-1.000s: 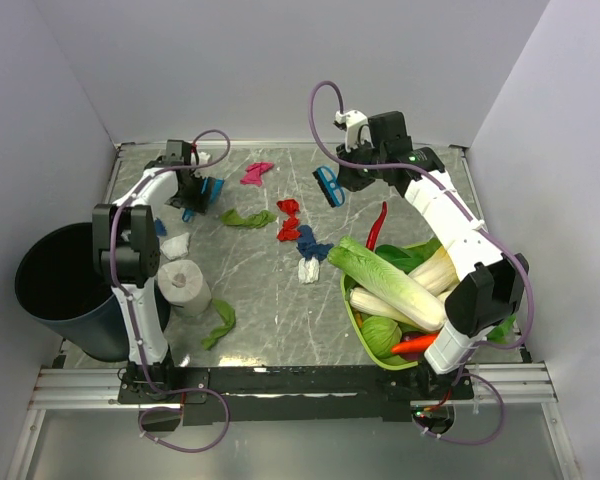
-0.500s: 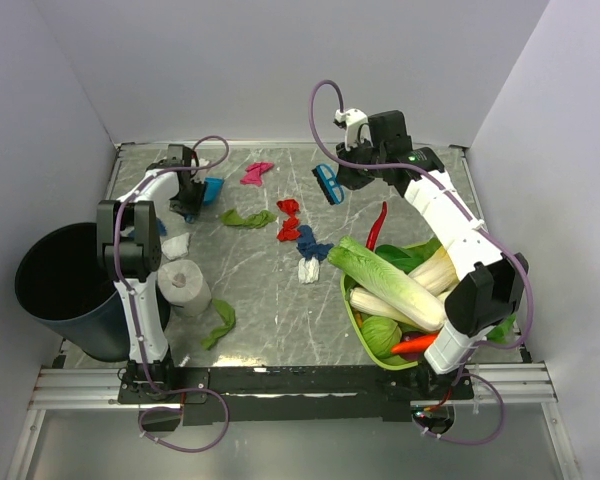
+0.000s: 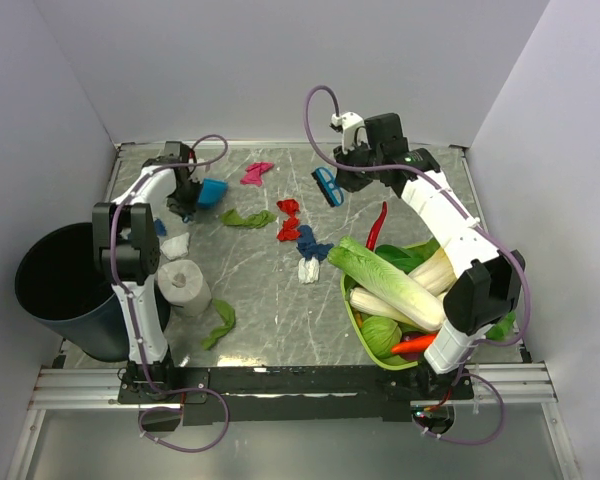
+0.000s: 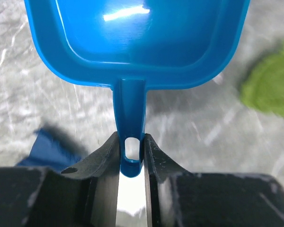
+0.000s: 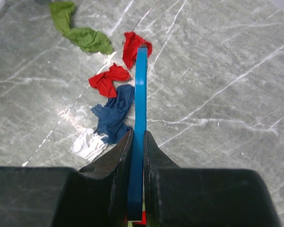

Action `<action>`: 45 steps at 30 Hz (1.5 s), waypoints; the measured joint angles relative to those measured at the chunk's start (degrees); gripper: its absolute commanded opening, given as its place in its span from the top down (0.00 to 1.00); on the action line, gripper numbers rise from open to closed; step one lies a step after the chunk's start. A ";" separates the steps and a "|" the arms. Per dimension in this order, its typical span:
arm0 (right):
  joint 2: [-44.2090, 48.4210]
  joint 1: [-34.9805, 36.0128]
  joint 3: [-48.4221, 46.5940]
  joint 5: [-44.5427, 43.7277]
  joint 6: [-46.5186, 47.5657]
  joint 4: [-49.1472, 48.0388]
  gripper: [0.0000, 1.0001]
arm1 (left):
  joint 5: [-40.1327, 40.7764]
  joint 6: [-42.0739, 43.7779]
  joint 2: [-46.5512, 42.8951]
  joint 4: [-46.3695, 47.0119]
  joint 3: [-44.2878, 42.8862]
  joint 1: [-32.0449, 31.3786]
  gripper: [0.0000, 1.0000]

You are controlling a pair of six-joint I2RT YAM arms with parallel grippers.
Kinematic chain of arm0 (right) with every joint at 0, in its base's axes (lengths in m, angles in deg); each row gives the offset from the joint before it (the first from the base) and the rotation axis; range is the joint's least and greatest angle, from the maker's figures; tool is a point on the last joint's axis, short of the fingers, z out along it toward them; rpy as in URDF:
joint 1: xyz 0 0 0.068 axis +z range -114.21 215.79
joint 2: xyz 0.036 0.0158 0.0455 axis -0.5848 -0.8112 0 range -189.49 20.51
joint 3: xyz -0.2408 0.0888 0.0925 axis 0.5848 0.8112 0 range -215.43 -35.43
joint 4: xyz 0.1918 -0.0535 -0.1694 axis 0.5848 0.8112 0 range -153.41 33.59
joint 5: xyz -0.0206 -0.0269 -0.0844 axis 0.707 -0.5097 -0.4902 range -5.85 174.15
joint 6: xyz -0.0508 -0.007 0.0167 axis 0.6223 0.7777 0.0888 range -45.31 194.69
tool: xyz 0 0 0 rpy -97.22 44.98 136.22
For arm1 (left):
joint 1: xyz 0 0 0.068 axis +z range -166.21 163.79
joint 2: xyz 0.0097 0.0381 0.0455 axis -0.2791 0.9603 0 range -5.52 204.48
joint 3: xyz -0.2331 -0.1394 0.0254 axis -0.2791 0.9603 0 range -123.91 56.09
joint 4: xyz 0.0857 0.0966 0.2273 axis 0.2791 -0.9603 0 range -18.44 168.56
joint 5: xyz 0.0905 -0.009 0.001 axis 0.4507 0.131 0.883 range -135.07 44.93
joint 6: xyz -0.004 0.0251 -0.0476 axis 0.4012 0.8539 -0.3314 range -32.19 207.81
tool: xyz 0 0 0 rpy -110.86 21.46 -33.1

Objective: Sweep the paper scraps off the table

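Note:
Paper scraps lie across the table (image 3: 420,160): magenta (image 3: 256,173), green (image 3: 247,217), two red (image 3: 288,207), blue (image 3: 309,243) and white (image 3: 308,269). My left gripper (image 3: 190,195) at the back left is shut on the handle of a blue dustpan (image 3: 212,192). The left wrist view shows the fingers (image 4: 106,156) clamping that handle, the pan (image 4: 137,42) ahead. My right gripper (image 3: 338,180) is shut on a blue brush (image 3: 327,186). Edge-on in the right wrist view, the brush (image 5: 140,94) hangs over the red (image 5: 106,80), blue (image 5: 114,113) and white (image 5: 89,144) scraps.
A black bin (image 3: 55,285) stands off the table's left edge, a tissue roll (image 3: 185,285) beside it. More scraps lie near: white (image 3: 175,245), green (image 3: 220,322). A green basket (image 3: 355,318) of vegetables fills the front right, a red chilli (image 3: 379,225) behind it. White walls enclose the table.
My left gripper has closed onto the dustpan's handle, and the pan has shifted slightly right. The right gripper with the brush has edged a little left.

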State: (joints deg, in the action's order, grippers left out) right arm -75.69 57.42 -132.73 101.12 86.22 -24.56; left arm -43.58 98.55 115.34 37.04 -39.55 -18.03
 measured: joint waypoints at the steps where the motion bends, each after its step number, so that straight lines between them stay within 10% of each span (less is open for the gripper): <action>1: 0.00 0.02 0.28 -0.04 0.35 0.04 1.00 | -0.52 0.24 -0.98 -0.83 0.04 -0.09 0.92; 12: -0.81 0.37 -0.85 19.74 17.81 12.98 1.00 | -5.64 1.49 -15.63 -6.14 3.19 -2.67 0.99; 20: -16.04 2.03 -20.15 29.07 36.63 31.04 1.00 | -4.44 0.39 -16.13 -6.78 3.91 -2.21 0.99; 45: -21.99 9.35 -9.79 12.61 36.98 20.28 1.00 | -0.28 2.12 -18.45 -7.10 8.11 -2.21 0.99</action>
State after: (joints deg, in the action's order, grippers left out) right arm -97.68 66.77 -142.52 113.73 123.20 -4.27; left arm -43.86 100.67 96.89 29.94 -31.44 -20.24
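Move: The white scrap to be swept lies about 9 cm behind the right hand, 7 cm to its left and roughly 24 cm below. At that same depth, the blue scrap is 2 cm back and 6 left, the near red scrap 3 ahead and 12 left, the far red scrap 10 ahead and 13 left. From the left hand, low over the table, the white scrap is some 36 cm right, 14 back and 4 below. Behind the white scrap is where the held brush goes: the right hand draws back about 12 cm, edges left and sinks some 14 cm, turning counter-clockwise about 50 degrees. Staying low, it then comes forward again, pushing the brush against the near side of the scraps. The left hand keeps its grip on the dustpan handle, rising quickly, then easing back. ##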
